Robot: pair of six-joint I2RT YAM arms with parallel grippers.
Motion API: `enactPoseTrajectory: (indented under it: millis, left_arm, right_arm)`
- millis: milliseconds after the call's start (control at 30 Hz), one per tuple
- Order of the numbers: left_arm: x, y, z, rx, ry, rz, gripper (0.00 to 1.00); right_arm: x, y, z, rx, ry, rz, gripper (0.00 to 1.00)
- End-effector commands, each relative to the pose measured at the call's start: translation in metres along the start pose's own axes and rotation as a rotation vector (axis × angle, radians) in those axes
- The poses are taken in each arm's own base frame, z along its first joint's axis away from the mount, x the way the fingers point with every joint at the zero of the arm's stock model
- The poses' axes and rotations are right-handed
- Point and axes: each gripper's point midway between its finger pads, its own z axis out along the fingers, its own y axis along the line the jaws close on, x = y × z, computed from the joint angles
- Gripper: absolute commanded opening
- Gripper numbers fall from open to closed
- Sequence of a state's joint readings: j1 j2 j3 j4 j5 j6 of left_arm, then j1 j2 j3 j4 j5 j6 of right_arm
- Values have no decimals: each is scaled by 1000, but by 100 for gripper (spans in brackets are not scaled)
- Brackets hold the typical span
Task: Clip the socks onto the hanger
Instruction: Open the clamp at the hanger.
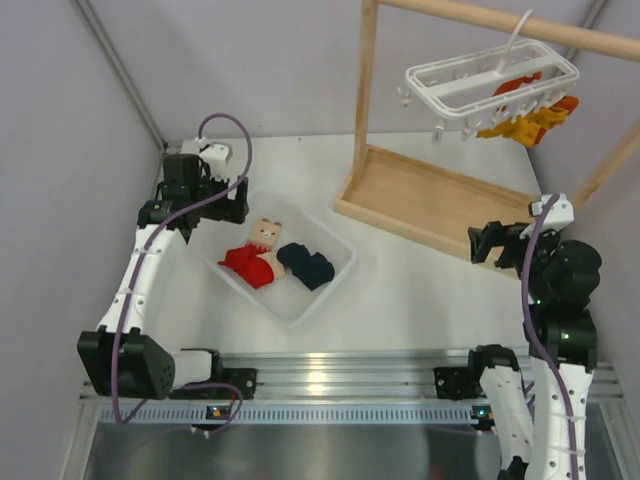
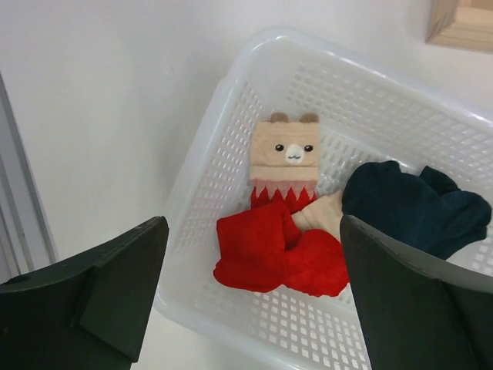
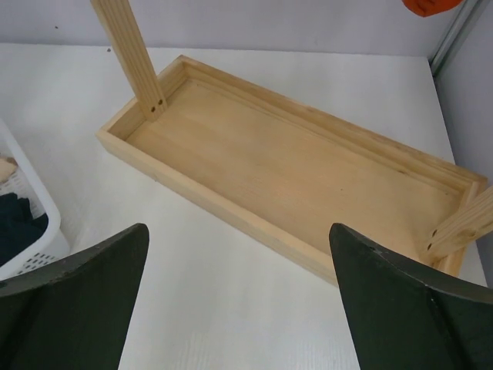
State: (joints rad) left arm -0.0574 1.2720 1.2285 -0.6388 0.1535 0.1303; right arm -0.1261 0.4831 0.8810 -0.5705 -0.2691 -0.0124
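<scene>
The red sock with a beige bear-face part (image 1: 253, 255) and the navy sock (image 1: 307, 265) lie side by side in a white perforated basket (image 1: 335, 272). The left wrist view shows the red sock (image 2: 269, 247) and the navy sock (image 2: 416, 204) touching each other. My left gripper (image 1: 232, 200) is open and empty, above the basket's far left edge; its opening (image 2: 253, 231) frames the red sock from above. The white hanger (image 1: 490, 75) hangs from the wooden rack's top bar at the far right. My right gripper (image 1: 487, 243) is open and empty over the table (image 3: 239, 231), near the rack's base.
The light wooden rack has a tray base (image 1: 430, 200) (image 3: 293, 177), an upright post (image 1: 365, 80) and a top bar. Orange and yellow socks (image 1: 525, 115) are clipped to the hanger. Grey walls close in both sides. A metal rail (image 1: 330, 375) runs along the near edge.
</scene>
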Motion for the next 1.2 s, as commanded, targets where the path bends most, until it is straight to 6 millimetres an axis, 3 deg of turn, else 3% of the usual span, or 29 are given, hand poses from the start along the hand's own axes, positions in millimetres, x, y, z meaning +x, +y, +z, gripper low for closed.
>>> enactPoseTrajectory:
  millis: [0, 67, 100, 133, 167, 200, 233, 267, 300, 467, 533, 567, 600, 767, 867, 933, 967, 1033, 1167]
  left_arm:
    - [-66, -14, -23, 55, -232, 39, 98]
    - [-86, -32, -34, 150, -313, 53, 98]
    - [-98, -61, -50, 303, -376, 59, 98]
    - [-117, -74, -63, 369, -479, 89, 98]
    - [-115, -96, -69, 496, -525, 117, 98]
    - [-122, -116, -87, 565, -596, 103, 98]
    - [-147, -128, -108, 591, -769, 174, 98]
    - [-140, -142, -105, 620, -784, 189, 95]
    - [-139, -174, -113, 670, -824, 272, 93]
    - [-142, -257, -129, 810, -948, 346, 84]
    - [-147, -272, -126, 790, -983, 339, 82]
    - [-150, -289, -137, 821, -1033, 342, 81]
    - [-146, -300, -128, 827, -1025, 355, 80]
    - [-138, -351, -132, 874, -1101, 400, 82]
    - [-145, -368, -144, 888, -1196, 403, 81]
    - [-158, -378, -140, 864, -1248, 374, 76]
    - [-158, -388, -127, 853, -1227, 348, 75]
    - [-170, -394, -128, 843, -1278, 305, 71]
    - [-186, -417, -112, 825, -1323, 219, 63]
  right_arm:
    - [-40, 1, -3, 0, -105, 30, 100]
    - [-47, -2, -3, 11, -116, 50, 100]
    - [-54, -1, -4, 9, -127, 54, 100]
    - [-56, -2, -4, 10, -131, 70, 100]
    - [-60, 0, -4, 2, -136, 74, 100]
    - [-66, 0, -5, 1, -146, 81, 100]
    - [-71, 0, -5, 2, -158, 100, 100]
    - [-77, 3, -6, -15, -170, 107, 100]
    - [-85, 5, -8, -26, -188, 110, 100]
    - [-120, 12, -13, -68, -249, 151, 100]
    - [-129, 14, -14, -77, -261, 156, 100]
    - [-134, 17, -15, -95, -270, 149, 100]
    - [-141, 19, -16, -106, -281, 145, 100]
    - [-155, 24, -10, -151, -301, 166, 94]
    - [-161, 23, -2, -169, -317, 168, 86]
    - [-166, 20, 3, -167, -316, 173, 80]
    - [-175, 22, 0, -174, -330, 162, 78]
    - [-178, 22, 2, -178, -322, 141, 75]
    - [-185, 19, 0, -159, -321, 124, 72]
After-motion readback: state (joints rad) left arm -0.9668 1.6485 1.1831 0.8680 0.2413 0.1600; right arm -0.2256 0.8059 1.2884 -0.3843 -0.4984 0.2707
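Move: The clamp at the hanger's near-left corner is about 11 cm ahead of the right hand, 16 cm to its left and 19 cm above. The hanger's far-left clamp sits some 6 cm farther out and 6 cm farther left than that one; the yellow sock hangs about 13 cm ahead of the right hand, straight ahead, 18 cm up. From the left hand the same near-left clamp lies some 44 cm to the right, 2 cm back and 26 cm higher, with the basket's middle about 3 cm ahead, 10 cm right and 20 cm below. The hanger's near-left clamp draws both empty hands: the left leaves the basket, sweeping about 40 cm right while rising and drawing back, then coming slightly forward, its wrist swinging from forward-and-down to point right and a little up. The right climbs some 15 cm, then eases forward with fingertips tipping up. Both grippers narrow partway, touching nothing visible. ##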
